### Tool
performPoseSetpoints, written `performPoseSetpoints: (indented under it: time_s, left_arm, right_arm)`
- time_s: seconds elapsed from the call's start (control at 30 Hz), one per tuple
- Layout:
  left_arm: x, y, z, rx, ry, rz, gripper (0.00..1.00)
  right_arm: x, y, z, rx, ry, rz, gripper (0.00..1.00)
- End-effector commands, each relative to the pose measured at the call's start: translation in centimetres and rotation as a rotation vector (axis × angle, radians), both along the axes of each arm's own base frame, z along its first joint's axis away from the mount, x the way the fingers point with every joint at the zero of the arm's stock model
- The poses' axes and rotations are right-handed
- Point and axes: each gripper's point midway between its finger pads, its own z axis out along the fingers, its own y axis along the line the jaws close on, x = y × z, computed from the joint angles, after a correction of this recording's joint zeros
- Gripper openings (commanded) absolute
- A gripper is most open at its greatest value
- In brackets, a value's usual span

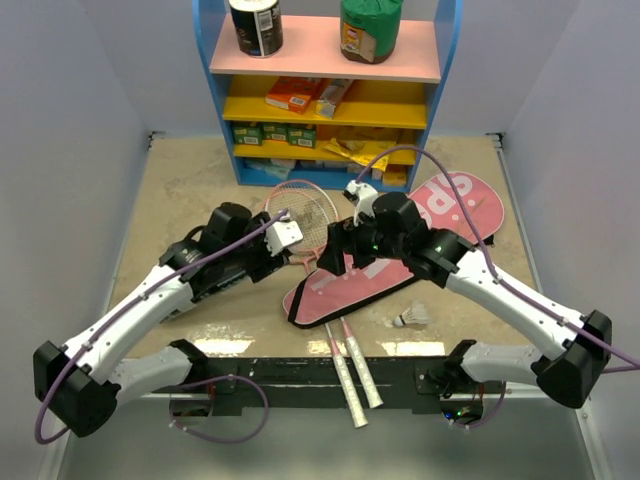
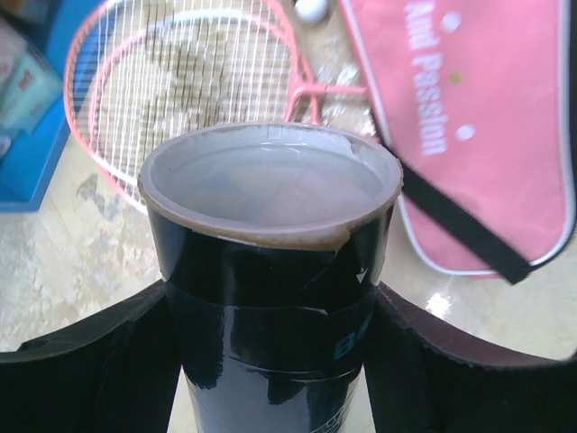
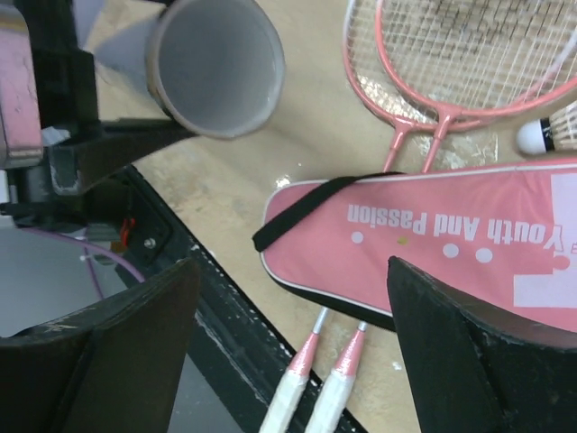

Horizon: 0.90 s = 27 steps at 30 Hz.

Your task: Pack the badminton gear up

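Observation:
My left gripper (image 2: 270, 361) is shut on the long black tube (image 2: 270, 262), whose capped end faces the camera. In the right wrist view the tube (image 3: 216, 63) hangs at the upper left. My right gripper (image 3: 293, 352) stands open above the pink bag (image 3: 433, 244), with nothing between its fingers. Two pink rackets lie under the bag, heads (image 3: 460, 54) beyond it and white handles (image 3: 315, 397) toward the table's near edge. One shuttlecock (image 3: 541, 135) lies by the racket throats. Another shuttlecock (image 1: 410, 318) lies right of the bag (image 1: 440, 205). Both grippers, left (image 1: 288, 258) and right (image 1: 345, 252), meet over the rackets.
A blue and yellow shelf unit (image 1: 330, 100) with boxes, packets and two jars on top stands at the back. A black rail (image 1: 320, 370) runs along the table's near edge, with the racket handles (image 1: 355, 385) sticking out over it. Grey walls close in left and right.

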Motion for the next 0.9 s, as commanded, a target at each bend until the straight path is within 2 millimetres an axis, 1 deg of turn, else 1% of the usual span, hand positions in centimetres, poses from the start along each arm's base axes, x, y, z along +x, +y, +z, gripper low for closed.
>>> performPoseSetpoints:
  time_s: [0.0,0.03,0.07,0.1,0.13,0.17,0.2,0.23,0.27,0.33,0.37,0.43,0.47,0.57,0.7,0.87]
  left_arm:
    - [-2.3,-2.8,2.1,-0.196,0.017,-0.093,0.0]
    - [-2.7,-2.9,2.6,-0.226,0.003,-0.105,0.0]
    - [-2.8,-3.3,3.1,-0.258,-0.012,-0.12,0.0]
    - [-3.6,-3.8,2.8,-0.285,0.005,-0.157,0.0]
    - [-4.0,-4.0,3.4,-0.315,-0.009,-0.172,0.0]
    - [-4.3,-4.4,3.8,-0.345,-0.011,-0.188,0.0]
    - [-5.0,-5.0,4.2,-0.378,0.004,-0.233,0.0]
    - [-5.4,-5.3,4.5,-0.393,0.009,-0.252,0.0]
    - [-5.4,-5.7,5.0,-0.418,0.016,-0.256,0.0]
    - [-5.5,-6.0,5.0,-0.431,0.033,-0.264,0.0]
    - [-5.5,-6.3,5.6,-0.449,0.03,-0.27,0.0]
    - [-5.4,-6.6,5.8,-0.461,0.032,-0.283,0.0]
    - [-5.3,-6.8,6.2,-0.472,0.026,-0.289,0.0]
    - [-5.2,-7.1,6.3,-0.484,0.025,-0.293,0.0]
    - [-5.1,-7.6,6.0,-0.498,0.046,-0.295,0.0]
    - [-4.9,-7.9,6.2,-0.526,0.033,-0.297,0.0]
  right_arm:
    - [-0.6,-0.3,6.0,0.071,-0.095,0.034,0.8]
    - [-0.8,-0.2,6.7,0.082,-0.107,0.043,0.77]
    - [-0.7,-0.1,7.9,0.103,-0.123,0.05,0.72]
    - [-1.0,0.1,8.2,0.11,-0.122,0.066,0.69]
    - [-1.1,0.2,8.6,0.117,-0.123,0.08,0.66]
    - [-1.2,0.5,9.3,0.129,-0.129,0.091,0.61]
    - [-1.2,0.7,9.4,0.13,-0.123,0.099,0.59]
    - [-1.4,1.0,9.7,0.143,-0.118,0.116,0.57]
    - [-1.5,1.2,10.3,0.16,-0.124,0.126,0.56]
    - [-2.0,1.9,10.7,0.187,-0.104,0.165,0.56]
    - [-2.2,2.3,10.9,0.201,-0.099,0.183,0.55]
    - [-2.7,2.9,10.5,0.216,-0.066,0.218,0.54]
    - [-2.7,3.1,10.7,0.229,-0.068,0.223,0.53]
    - [-2.9,3.9,10.2,0.234,-0.04,0.247,0.5]
    - [-3.5,4.8,10.0,0.256,-0.016,0.278,0.5]
    - [-4.0,5.7,8.8,0.246,0.019,0.296,0.5]
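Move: The left gripper already holds the black tube off the table. It is being taken to the right gripper's fingers, roughly 15 cm to its right, 3 cm ahead and 5 cm higher. From the right gripper, the tube's open end lies about 10 cm left, level fore-and-aft, some 3 cm lower. The bag's black strap is about 6 cm right, 1 cm back and 17 cm below the left gripper; the racket heads are 20 cm ahead, 6 cm right, equally low. Keep the left gripper shut on the tube and carry it back and right, about 9 cm overall and rising slightly, swinging its fingers up some 25 degrees to point more rightward at the other hand. Raise the right gripper about 9 cm, then ease it left and back to the tube's open end, turning counter-clockwise and closing its fingers to half open. ##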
